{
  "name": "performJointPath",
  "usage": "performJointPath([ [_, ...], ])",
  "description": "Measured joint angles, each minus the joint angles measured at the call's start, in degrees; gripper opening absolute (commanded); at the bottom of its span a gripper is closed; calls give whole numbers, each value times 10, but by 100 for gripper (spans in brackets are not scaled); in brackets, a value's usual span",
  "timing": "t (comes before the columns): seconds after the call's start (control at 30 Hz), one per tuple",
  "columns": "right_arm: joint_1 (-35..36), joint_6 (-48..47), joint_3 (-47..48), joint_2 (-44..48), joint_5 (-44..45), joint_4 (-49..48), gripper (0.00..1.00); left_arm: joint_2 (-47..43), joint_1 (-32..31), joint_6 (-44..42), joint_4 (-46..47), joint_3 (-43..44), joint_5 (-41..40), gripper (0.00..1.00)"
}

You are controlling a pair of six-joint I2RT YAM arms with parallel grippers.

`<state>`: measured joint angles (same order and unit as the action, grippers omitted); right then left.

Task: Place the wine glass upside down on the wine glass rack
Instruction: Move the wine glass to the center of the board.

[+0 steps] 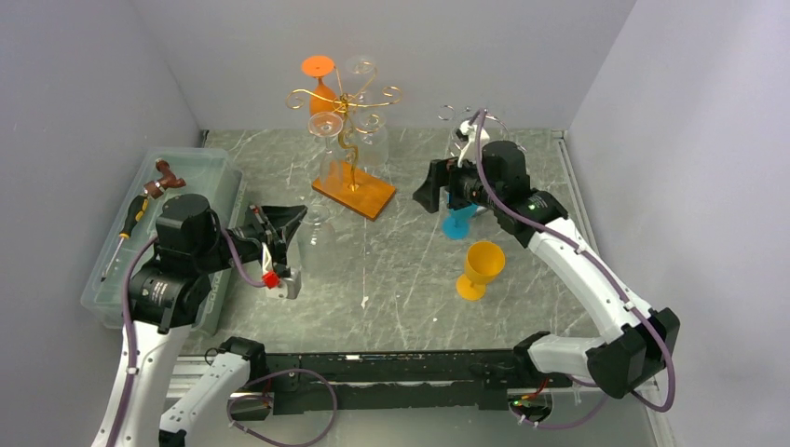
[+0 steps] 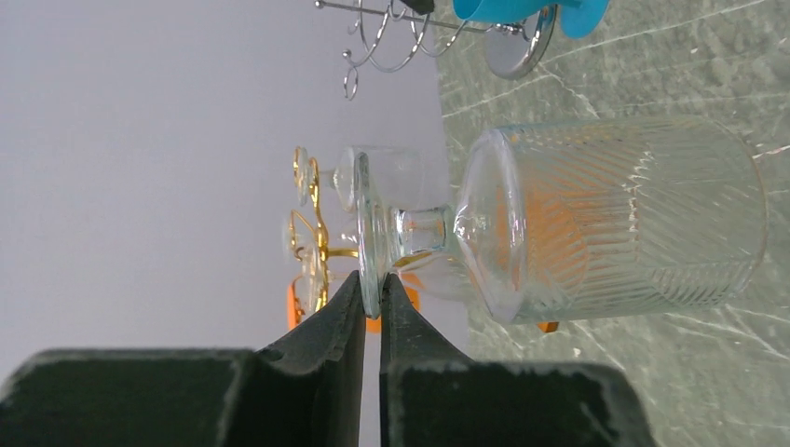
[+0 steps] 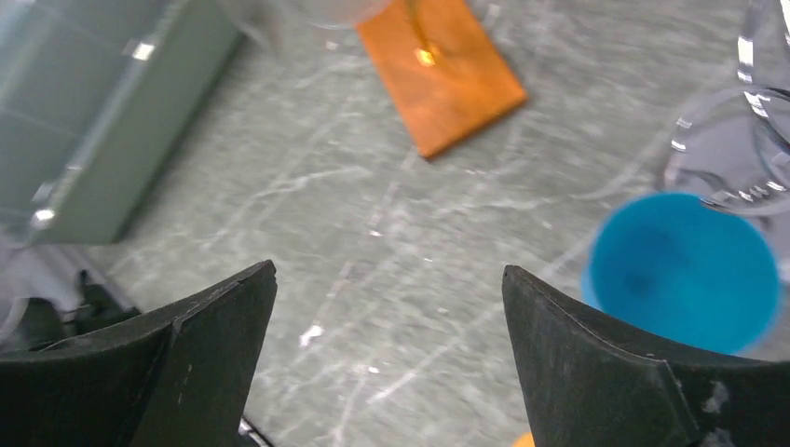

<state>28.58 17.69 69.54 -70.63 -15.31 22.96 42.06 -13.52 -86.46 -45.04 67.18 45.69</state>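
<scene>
A clear ribbed wine glass [image 2: 606, 214] hangs upside down, foot up and bowl toward the table. My left gripper [image 2: 373, 279] is shut on the rim of its foot. From above, that gripper [image 1: 293, 223] and the glass [image 1: 319, 244] sit left of centre. The gold wire wine glass rack [image 1: 347, 102] stands on an orange base [image 1: 354, 194] at the back. An orange glass [image 1: 320, 84] and clear glasses [image 1: 371, 135] hang on it. My right gripper [image 1: 429, 191] is open with nothing in it [image 3: 389, 279], just right of the rack base.
A blue glass [image 1: 456, 223] stands upright under the right wrist, its bowl [image 3: 685, 270] beside the right finger. A yellow goblet [image 1: 482, 268] stands nearer. A silver wire rack [image 1: 461, 121] is at the back right. A plastic bin [image 1: 121, 279] with tools lies left.
</scene>
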Motion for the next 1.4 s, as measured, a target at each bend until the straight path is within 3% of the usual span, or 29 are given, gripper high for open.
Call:
performJointPath([
  [0.13, -11, -50, -10, -7, 49, 28, 78, -3, 0, -24, 12, -8, 8, 0],
  [0.77, -10, -122, -47, -69, 189, 9, 64, -2, 0, -28, 26, -8, 10, 0],
  [0.93, -10, -125, -47, -104, 198, -2, 48, -2, 0, -26, 27, -8, 10, 0],
  [1.17, 5, -126, -62, -136, 217, -5, 2, -2, 0, -26, 29, -8, 10, 0],
  [1.4, 81, -126, -57, -134, 228, 0, 0, -2, 0, -23, 45, -9, 10, 0],
])
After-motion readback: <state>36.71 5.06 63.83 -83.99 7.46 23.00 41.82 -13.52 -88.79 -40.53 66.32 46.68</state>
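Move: The blue glass stands about 9 cm to the right of the open right gripper and 5 cm ahead, its middle roughly 20 cm below. The silver rack is some 14 cm right and 14 cm ahead. The yellow glass is about 12 cm right and 7 cm back, around 20 cm lower. From the left hand, which still holds a clear glass upside down by its foot, the blue glass lies some 26 cm right and 12 cm ahead. Lower the right gripper about 14 cm while swinging it right and forward to the blue glass, turning the wrist some 30 degrees so the fingers point more steeply down. Narrow them on the way, pinch the left side of the rim, then draw the glass left and back about 5 cm. Keep the left hand's grip on the clear glass. ##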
